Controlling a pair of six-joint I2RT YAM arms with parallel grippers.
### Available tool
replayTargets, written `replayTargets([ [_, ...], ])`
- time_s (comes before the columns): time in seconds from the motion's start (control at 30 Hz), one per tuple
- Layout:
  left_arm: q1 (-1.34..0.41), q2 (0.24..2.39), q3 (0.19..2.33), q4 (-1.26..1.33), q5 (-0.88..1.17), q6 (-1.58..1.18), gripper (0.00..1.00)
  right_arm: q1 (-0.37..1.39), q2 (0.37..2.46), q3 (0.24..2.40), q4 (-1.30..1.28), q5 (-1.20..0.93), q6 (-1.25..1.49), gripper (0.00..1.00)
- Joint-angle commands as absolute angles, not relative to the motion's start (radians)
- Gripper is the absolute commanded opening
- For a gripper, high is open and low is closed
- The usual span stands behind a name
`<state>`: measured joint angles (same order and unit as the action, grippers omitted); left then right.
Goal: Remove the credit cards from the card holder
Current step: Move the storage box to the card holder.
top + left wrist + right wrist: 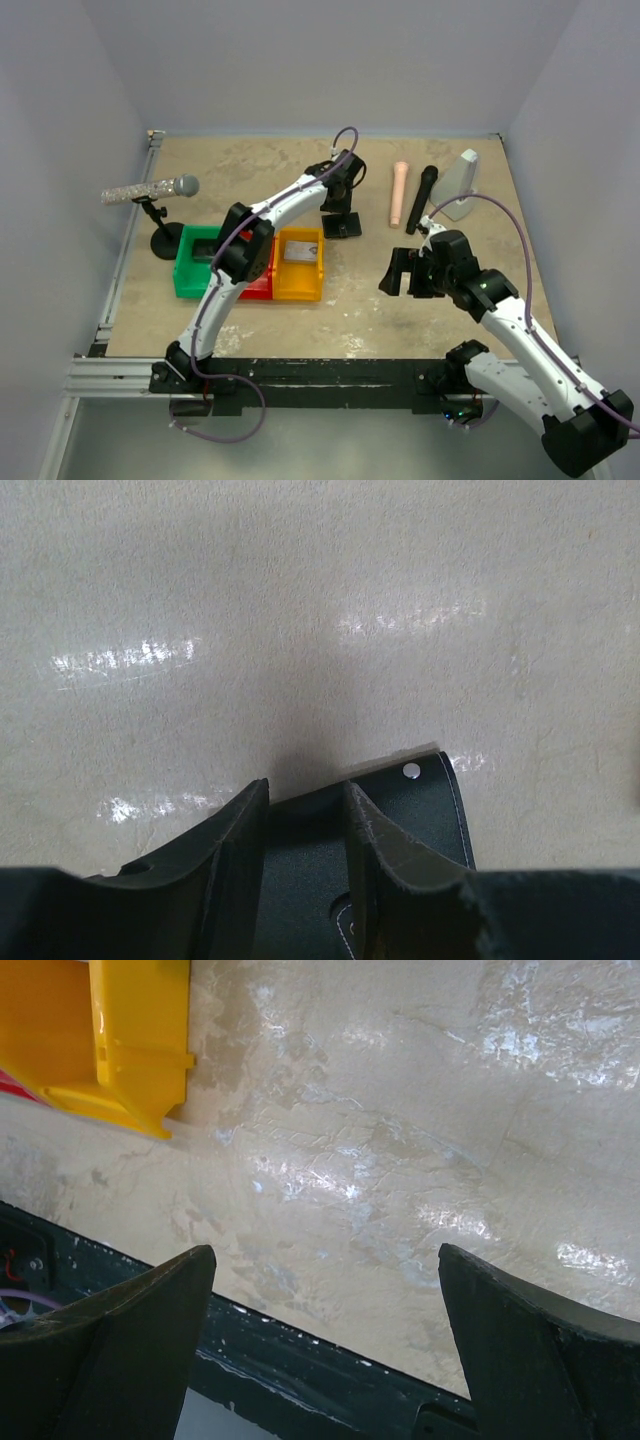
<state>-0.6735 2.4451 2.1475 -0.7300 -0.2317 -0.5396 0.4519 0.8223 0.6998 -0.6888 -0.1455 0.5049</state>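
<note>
The card holder (341, 226) is a flat black wallet lying on the table just right of the yellow bin's back corner. In the left wrist view the card holder (420, 810) shows white stitching and a metal stud. My left gripper (306, 785) stands directly over it, jaws partly apart, with the wallet's face showing in the gap and nothing clamped. In the top view the left gripper (338, 208) points down at it. A silvery grey credit card (298, 251) lies in the yellow bin. My right gripper (396, 272) hangs wide open and empty over bare table; the right wrist view of it (325, 1250) shows the same.
Joined green (190, 268), red and yellow bins stand left of centre, the yellow bin's corner (130, 1040) in the right wrist view. A microphone on a stand (150, 190) is at far left. A peach cylinder (399, 193), a black cylinder (422, 198) and a pale box (462, 185) lie at back right.
</note>
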Motion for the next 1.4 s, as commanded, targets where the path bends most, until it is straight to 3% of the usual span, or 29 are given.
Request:
replayTargets([
  [0.0,-0.69,2.422,2.099,-0.724,-0.196,-0.575,0.4,0.457,0.804,0.681,-0.66,-0.17,0.517,0.99],
  [0.6,-0.795,2.157,1.602,-0.557,-0.104,-0.724,0.38,0.457,0.778,0.614,-0.63,-0.181,0.531,0.99],
  [0.93,-0.876,1.993,1.404,-0.474,-0.08,-0.775,0.38,0.456,0.902,0.519,-0.437,-0.437,0.58,0.99],
  [1.23,-0.917,1.879,1.382,-0.454,-0.084,-0.761,0.39,0.462,0.723,0.563,-0.59,-0.276,0.502,0.99],
  [1.37,-0.956,1.818,1.384,-0.469,-0.115,-0.752,0.39,0.573,0.703,0.621,-0.656,-0.13,0.48,0.99],
])
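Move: The card holder's middle lies about 3 cm back of the left hand and level with it sideways, some 2 cm below; the fingertips are over its far part. The yellow box stands roughly 15 cm back and 9 cm left of that hand, the peach rod about 12 cm right and 5 cm ahead. From the right hand, the card holder is some 22 cm ahead, 10 cm left and 12 cm below. Back towards its base, the left hand drags the card holder along the yellow box's right side for about 18 cm, fingertips pressing on it from above, partly open and unchanged, the wrist tilting some 15 degrees; it then lifts off about 3 cm. The right hand, wide open, dips some 5 cm while easing left and back, then rises about 3 cm, touching nothing. ##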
